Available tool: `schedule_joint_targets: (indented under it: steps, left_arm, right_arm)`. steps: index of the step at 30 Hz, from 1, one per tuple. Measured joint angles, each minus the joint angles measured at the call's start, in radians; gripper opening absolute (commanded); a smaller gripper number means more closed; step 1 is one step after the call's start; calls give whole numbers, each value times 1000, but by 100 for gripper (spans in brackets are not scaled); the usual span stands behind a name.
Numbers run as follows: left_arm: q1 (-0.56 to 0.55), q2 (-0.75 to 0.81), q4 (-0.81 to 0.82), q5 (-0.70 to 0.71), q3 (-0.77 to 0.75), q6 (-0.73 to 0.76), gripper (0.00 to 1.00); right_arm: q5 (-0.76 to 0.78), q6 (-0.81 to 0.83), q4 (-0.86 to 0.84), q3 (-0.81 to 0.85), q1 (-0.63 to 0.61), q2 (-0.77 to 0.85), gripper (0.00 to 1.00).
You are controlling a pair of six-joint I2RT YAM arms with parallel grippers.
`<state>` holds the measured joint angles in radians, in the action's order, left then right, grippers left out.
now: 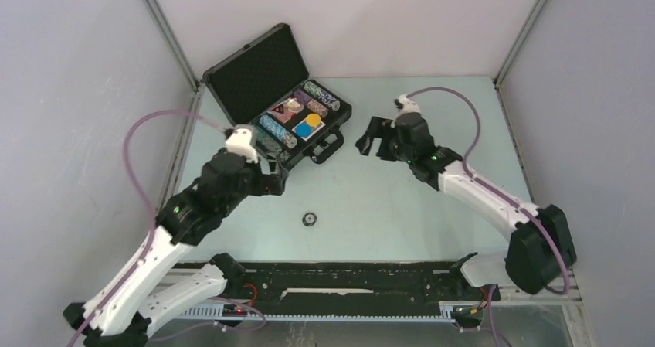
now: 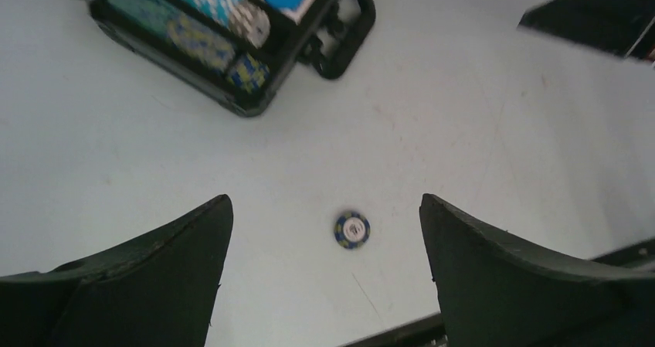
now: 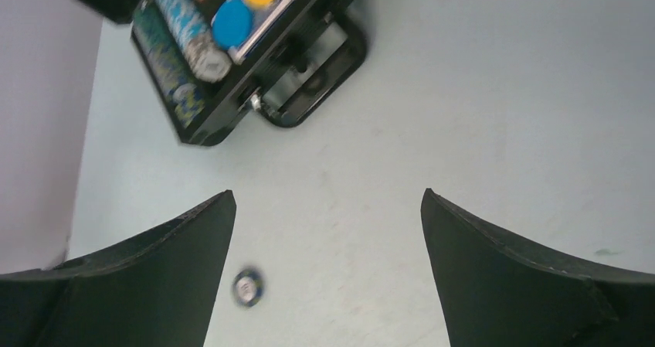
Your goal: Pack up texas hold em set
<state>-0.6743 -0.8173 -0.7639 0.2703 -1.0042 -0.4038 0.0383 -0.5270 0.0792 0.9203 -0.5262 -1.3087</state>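
The black briefcase [image 1: 249, 75] of the texas hold em set lies open at the back left, lid raised. Inside are patterned chip rows [image 1: 279, 133], an orange disc [image 1: 313, 120] and a blue disc [image 1: 306, 130]. A small stack of two loose blue-and-yellow chips [image 1: 310, 219] lies flat on the table in front of it. My left gripper [image 1: 273, 177] hovers by the case's near corner, open and empty; the stack [image 2: 352, 229] shows on the table between its fingers [image 2: 324, 200]. My right gripper [image 1: 372, 141] is open and empty, right of the case handle [image 1: 327, 148]. The case [image 3: 202, 130] and stack show below it [image 3: 327, 194].
Grey enclosure walls with metal corner posts [image 1: 165, 30] stand close behind and left of the case. A black rail [image 1: 347, 276] runs along the table's near edge. The two arm bases [image 1: 533, 254] sit at the front corners.
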Motion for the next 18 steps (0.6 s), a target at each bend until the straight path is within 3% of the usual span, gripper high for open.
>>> schedule_joint_targets:
  steps: [4,10,14,18]
  left_arm:
    - [21,126,92,68,44,49,96]
    - [145,236,184,59,99,78,97]
    - [167,326,187,42,152,90,96]
    - [166,358,192,32,161,91,96]
  right_arm:
    - [-78,-93,220,234,-93,-174,100]
    - [-169,-327,579,558,-247,-535,100]
    - [-180,-487,822,774,-352,-768,99]
    - [-176,-615,944,875,-423,-860,97]
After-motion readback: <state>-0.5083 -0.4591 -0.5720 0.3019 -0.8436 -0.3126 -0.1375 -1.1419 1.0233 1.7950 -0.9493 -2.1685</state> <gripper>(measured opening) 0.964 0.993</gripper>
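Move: The last poker chips, in a small stack, lie about 15 cm back, 19 cm left and 17 cm below my right hand. The case handle is some 7 cm ahead and 14 cm left of that hand, and the case's near corner is level with it, about 27 cm left; both are roughly 15 cm lower. From my left hand the stack is about 3 cm back, 7 cm right and 23 cm down. I swing my empty right hand left first, then back and down as well, past the near side of the case to hover just over the chip stack: some 18 cm left, 14 back and 13 down. The wrist tips about 60 degrees until the wide-open fingers point down. My open left hand clears out of the way, left and up about 6 cm each, its fingertips lifting. ##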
